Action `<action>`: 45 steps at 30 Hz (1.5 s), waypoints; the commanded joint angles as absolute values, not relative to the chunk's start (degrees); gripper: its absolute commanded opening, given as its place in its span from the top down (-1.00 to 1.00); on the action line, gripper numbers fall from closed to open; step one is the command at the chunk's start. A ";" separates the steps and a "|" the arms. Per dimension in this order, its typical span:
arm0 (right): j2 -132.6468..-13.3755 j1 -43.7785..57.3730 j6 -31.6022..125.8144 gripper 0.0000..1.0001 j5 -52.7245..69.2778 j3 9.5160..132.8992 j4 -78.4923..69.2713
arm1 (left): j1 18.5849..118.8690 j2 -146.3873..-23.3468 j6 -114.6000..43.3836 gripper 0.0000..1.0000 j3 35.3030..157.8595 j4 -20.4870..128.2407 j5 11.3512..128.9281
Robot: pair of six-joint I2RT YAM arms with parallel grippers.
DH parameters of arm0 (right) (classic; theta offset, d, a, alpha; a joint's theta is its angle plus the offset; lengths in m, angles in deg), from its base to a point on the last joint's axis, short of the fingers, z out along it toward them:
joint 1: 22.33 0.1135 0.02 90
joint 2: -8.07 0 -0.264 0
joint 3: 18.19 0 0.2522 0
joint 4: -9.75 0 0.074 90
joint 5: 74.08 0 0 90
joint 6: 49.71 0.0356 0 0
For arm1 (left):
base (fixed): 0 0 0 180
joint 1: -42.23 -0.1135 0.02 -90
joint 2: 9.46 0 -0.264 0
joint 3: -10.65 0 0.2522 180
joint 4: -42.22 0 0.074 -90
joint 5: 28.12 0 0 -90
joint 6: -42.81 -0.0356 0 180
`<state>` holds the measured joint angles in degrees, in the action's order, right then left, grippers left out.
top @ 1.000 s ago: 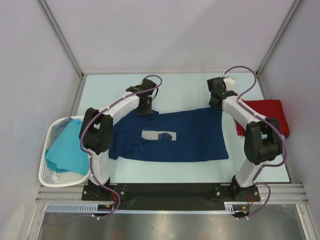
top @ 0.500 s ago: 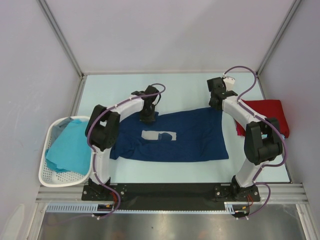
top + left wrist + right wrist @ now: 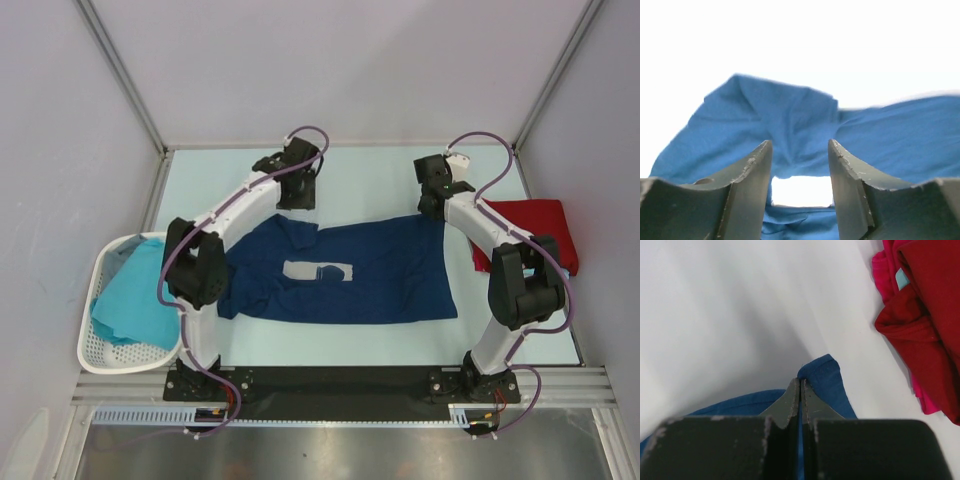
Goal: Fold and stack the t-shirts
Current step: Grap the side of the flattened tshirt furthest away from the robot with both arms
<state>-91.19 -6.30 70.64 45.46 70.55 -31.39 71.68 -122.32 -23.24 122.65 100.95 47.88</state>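
Observation:
The navy t-shirt (image 3: 380,280) lies spread on the table with its pale grey chest print (image 3: 318,271) facing up. My left gripper (image 3: 298,203) hovers open just beyond the shirt's far left edge, with nothing between its fingers. In the left wrist view the gripper (image 3: 800,150) looks down on a rumpled fold of the navy t-shirt (image 3: 785,115). My right gripper (image 3: 437,212) is shut on the shirt's far right corner, and blue cloth (image 3: 827,375) shows pinched at the gripper (image 3: 800,382). A red t-shirt (image 3: 530,225) lies at the right edge.
A white perforated basket (image 3: 95,355) sits off the table's left side and holds turquoise t-shirts (image 3: 135,300). In the right wrist view the red t-shirt (image 3: 925,315) lies close to the right of the pinched corner. Grey walls enclose the table on three sides.
My left gripper has opened, let go of the navy shirt's far left part and drawn back toward the far side. The right arm has not moved.

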 commanded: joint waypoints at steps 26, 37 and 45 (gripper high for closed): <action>-90.46 -6.07 70.70 1.00 46.33 70.11 -29.15 | 71.32 -138.76 -23.81 0.17 138.07 105.21 53.00; -90.19 -5.54 70.61 1.00 46.86 69.75 -29.24 | 72.29 -136.11 -24.16 0.27 134.63 102.39 53.36; -90.10 -5.46 70.61 1.00 46.86 69.75 -29.15 | 72.46 -134.18 -24.07 1.00 132.78 102.56 51.42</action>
<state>-91.17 -5.75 70.66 45.44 69.48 -30.54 72.01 -139.26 -23.75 133.73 103.38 53.02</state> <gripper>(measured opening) 0.010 0.014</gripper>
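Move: The folded-over flap at the t-shirt's far edge, near its right-hand corner, is the left hand's goal: about 2 cm ahead, 3 cm to the right and 9 cm below. The flap's left end is some 4 cm ahead and 4 cm left of that hand, and the pale print lies about 9 cm back and 3 cm right, both similarly low. From the right hand, the flap's grip spot is some 26 cm left, 1 cm back and 8 cm lower. The t-shirt's far flap is approached from beyond by the open left gripper: the hand swings out about 8 cm over the bare table, drifting right and slightly up, then drops some 12 cm while drawing back to the flap, tipping steeper. After easing up 1–2 cm, its fingers close at the edge just left of the corner. The right hand stays put, still pinching the shirt's far right corner. ##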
